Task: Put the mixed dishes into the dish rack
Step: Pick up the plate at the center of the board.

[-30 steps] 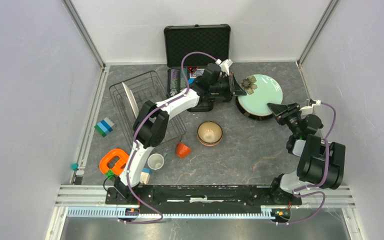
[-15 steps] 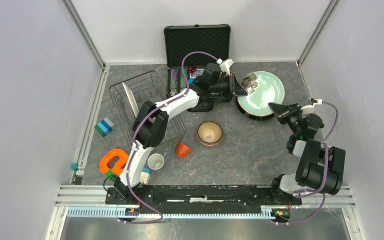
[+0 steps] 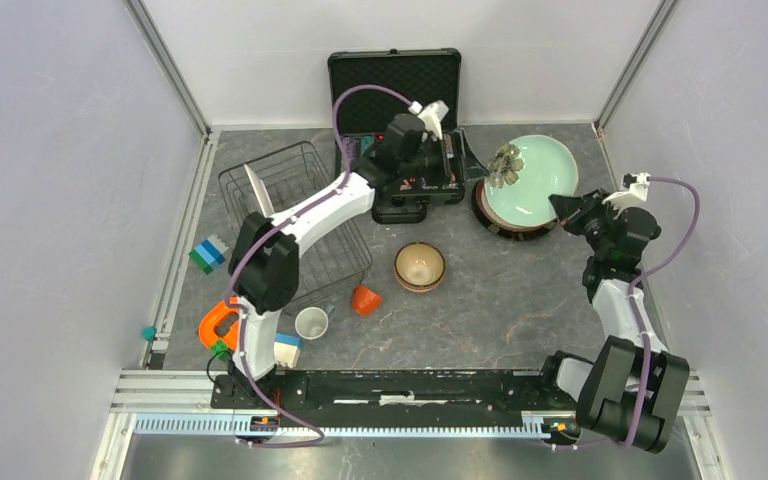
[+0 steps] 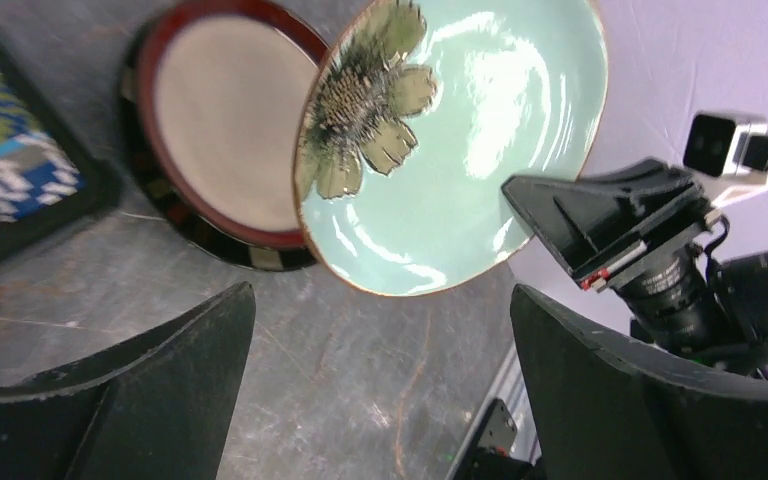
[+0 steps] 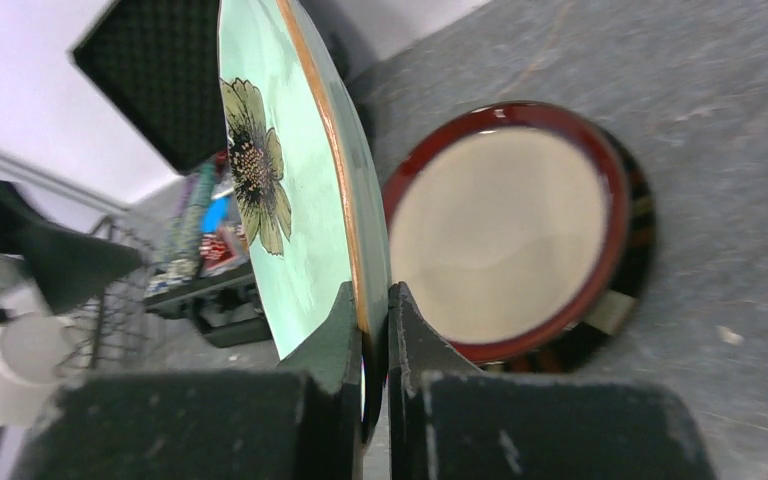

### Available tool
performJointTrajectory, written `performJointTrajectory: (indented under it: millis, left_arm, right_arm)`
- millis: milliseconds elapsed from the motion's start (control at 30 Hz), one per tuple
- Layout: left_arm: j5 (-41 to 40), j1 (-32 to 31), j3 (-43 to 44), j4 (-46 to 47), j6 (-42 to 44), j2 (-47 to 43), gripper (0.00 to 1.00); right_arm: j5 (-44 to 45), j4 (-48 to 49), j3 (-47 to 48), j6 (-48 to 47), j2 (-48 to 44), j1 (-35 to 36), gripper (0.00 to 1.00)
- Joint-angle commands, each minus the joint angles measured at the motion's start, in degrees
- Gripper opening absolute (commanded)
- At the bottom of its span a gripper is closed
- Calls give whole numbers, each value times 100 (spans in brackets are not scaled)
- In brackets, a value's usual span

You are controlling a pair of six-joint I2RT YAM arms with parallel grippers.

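Note:
The teal plate with a flower (image 3: 525,180) is tilted up on edge, and my right gripper (image 3: 563,207) is shut on its right rim; the right wrist view shows the fingers pinching that rim (image 5: 370,300). Under it the dark-rimmed beige plate (image 3: 505,227) lies flat on a black patterned plate. My left gripper (image 3: 463,160) stands open just left of the teal plate (image 4: 460,150) with nothing between its fingers (image 4: 380,300). The black wire dish rack (image 3: 300,170) at the left holds a white plate (image 3: 259,195) on edge. A tan bowl (image 3: 420,267), an orange cup (image 3: 365,299) and a white cup (image 3: 311,323) sit on the table.
An open black case (image 3: 395,90) of poker chips stands at the back, behind the left arm. An orange ring toy (image 3: 225,322) and a white-and-blue block (image 3: 208,253) lie at the left. Walls close in on both sides.
My left gripper has opened, let go of the teal plate's left rim and drawn back to the left. My right gripper has shut on the right rim and tipped the plate up.

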Motion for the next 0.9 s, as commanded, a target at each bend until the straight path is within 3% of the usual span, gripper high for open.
performJointTrajectory:
  millis: [0, 333, 467, 633, 867]
  left_arm:
    - [-580, 125, -84, -430, 395, -731, 100]
    - [-1100, 213, -650, -570, 455, -2072, 100]
    - [-440, 683, -1395, 295, -454, -2554, 100]
    - [852, 1543, -2655, 2809, -2535, -2724, 100]
    - [822, 1545, -2774, 2532, -2283, -2932, 100]
  right_arm:
    - [743, -263, 584, -1071, -507, 155, 0]
    - [1916, -218, 787, -2842, -1085, 1277, 0]
    - [2363, 112, 583, -3563, -1432, 1861, 0]
    - [3132, 476, 343, -4566, -1807, 2723, 0]
    - [4277, 1411, -186, -6199, -1979, 4035, 0]
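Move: Some 55 cm to the right hand's left, about level with it and 15 cm lower, lies the middle of the dish rack. The green plate in its fingers is centred 8 cm ahead and 4 cm left; the brown-rimmed plate stays about 5 cm ahead, 6 cm left and 12 cm below. From the left hand, the rack lies some 38 cm left, 10 cm back and 18 cm down, and the green plate 13 cm right and 1 cm back. Keeping its pinch on the green plate's rim, the right hand first edges barely right, then swings left and up about 8 cm each, easing back a little, toward the rack. It rolls some 50 degrees, left side sinking, while its fingertips tip upward. The open, empty left hand withdraws left about 16 cm and up over the poker case, dipping slightly at the end. ##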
